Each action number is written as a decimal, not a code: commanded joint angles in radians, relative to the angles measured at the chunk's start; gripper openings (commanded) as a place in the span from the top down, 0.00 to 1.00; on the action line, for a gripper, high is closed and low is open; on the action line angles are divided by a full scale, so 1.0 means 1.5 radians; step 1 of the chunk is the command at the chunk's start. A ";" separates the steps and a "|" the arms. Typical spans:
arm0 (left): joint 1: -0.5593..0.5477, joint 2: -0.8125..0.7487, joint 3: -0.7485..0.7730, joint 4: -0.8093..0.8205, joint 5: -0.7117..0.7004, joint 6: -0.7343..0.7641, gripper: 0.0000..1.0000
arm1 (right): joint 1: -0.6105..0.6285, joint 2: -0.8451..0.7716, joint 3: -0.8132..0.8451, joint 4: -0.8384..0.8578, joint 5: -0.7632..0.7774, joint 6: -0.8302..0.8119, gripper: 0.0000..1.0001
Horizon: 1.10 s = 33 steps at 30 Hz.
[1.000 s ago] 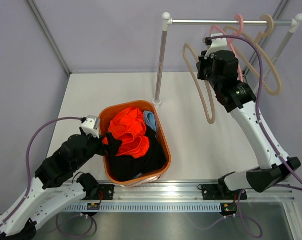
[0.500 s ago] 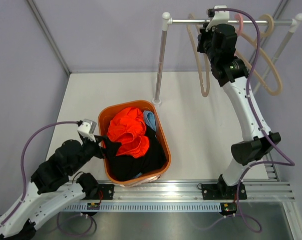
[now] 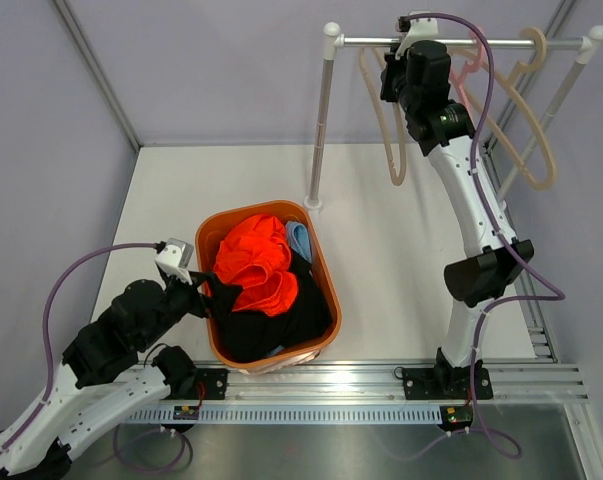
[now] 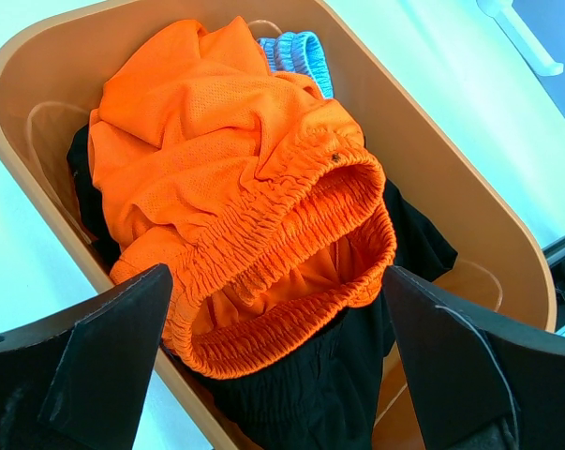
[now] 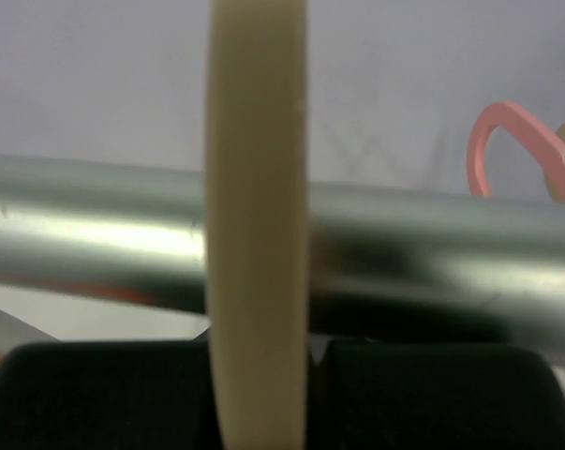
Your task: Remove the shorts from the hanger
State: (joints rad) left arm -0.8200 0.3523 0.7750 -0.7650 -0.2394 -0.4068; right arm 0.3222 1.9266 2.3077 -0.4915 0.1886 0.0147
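Observation:
The shorts lie piled in the orange basket: orange shorts on top, black shorts beneath, a light blue pair at the far side. My left gripper hangs open at the basket's left rim; in the left wrist view its fingers straddle the orange shorts and the black shorts without touching them. Up at the rail, my right gripper is shut on a bare beige hanger. The right wrist view has that hanger crossing the rail.
A pink hanger and a tan hanger hang bare on the rail's right part. The rack's left post stands behind the basket. Purple walls close in the table on the left and at the back.
The right arm has carried the beige hanger up and leftward to the rail. The left gripper stayed at the basket's left rim.

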 commanded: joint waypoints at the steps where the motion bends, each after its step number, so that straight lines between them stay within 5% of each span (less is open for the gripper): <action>1: -0.004 -0.007 -0.003 0.028 -0.008 0.008 0.01 | -0.005 -0.032 -0.029 0.034 -0.011 0.021 1.00; 16: -0.011 -0.007 -0.002 0.028 -0.014 0.006 0.01 | -0.005 -0.073 -0.089 0.034 -0.012 0.037 0.82; 27: -0.012 -0.020 -0.003 0.027 -0.017 0.005 0.01 | -0.005 -0.115 -0.069 0.001 0.001 0.098 0.48; 33: -0.012 -0.026 -0.003 0.027 -0.018 0.004 0.01 | -0.004 -0.193 -0.138 0.011 0.003 0.136 0.41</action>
State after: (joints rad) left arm -0.8326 0.3275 0.7750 -0.7654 -0.2474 -0.4072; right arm 0.3218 1.7412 2.1288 -0.5022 0.1822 0.1745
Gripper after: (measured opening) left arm 0.987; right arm 0.584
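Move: The empty tan hanger is already pinched in the right hand, its hook at the rail. The stretch of rail it goes to lies about 3 cm ahead of that hand, straight in line and some 3 cm above. Along the rail, the pink hanger's hook is roughly 16 cm to the right, and the other tan hanger's about 28 cm to the right. From the left hand, the rail spot is some 40 cm ahead, 40 cm right and 22 cm up. The tan hanger is lowered the last centimetre to hook over the rail, still pinched in the right hand. The right fingers then open to a bit over half while the hand eases back from the rail and lets go. Drawing off faster at the end, it ends about 5 cm back, rising some 2 cm and rolling about 10 degrees, left side up. ##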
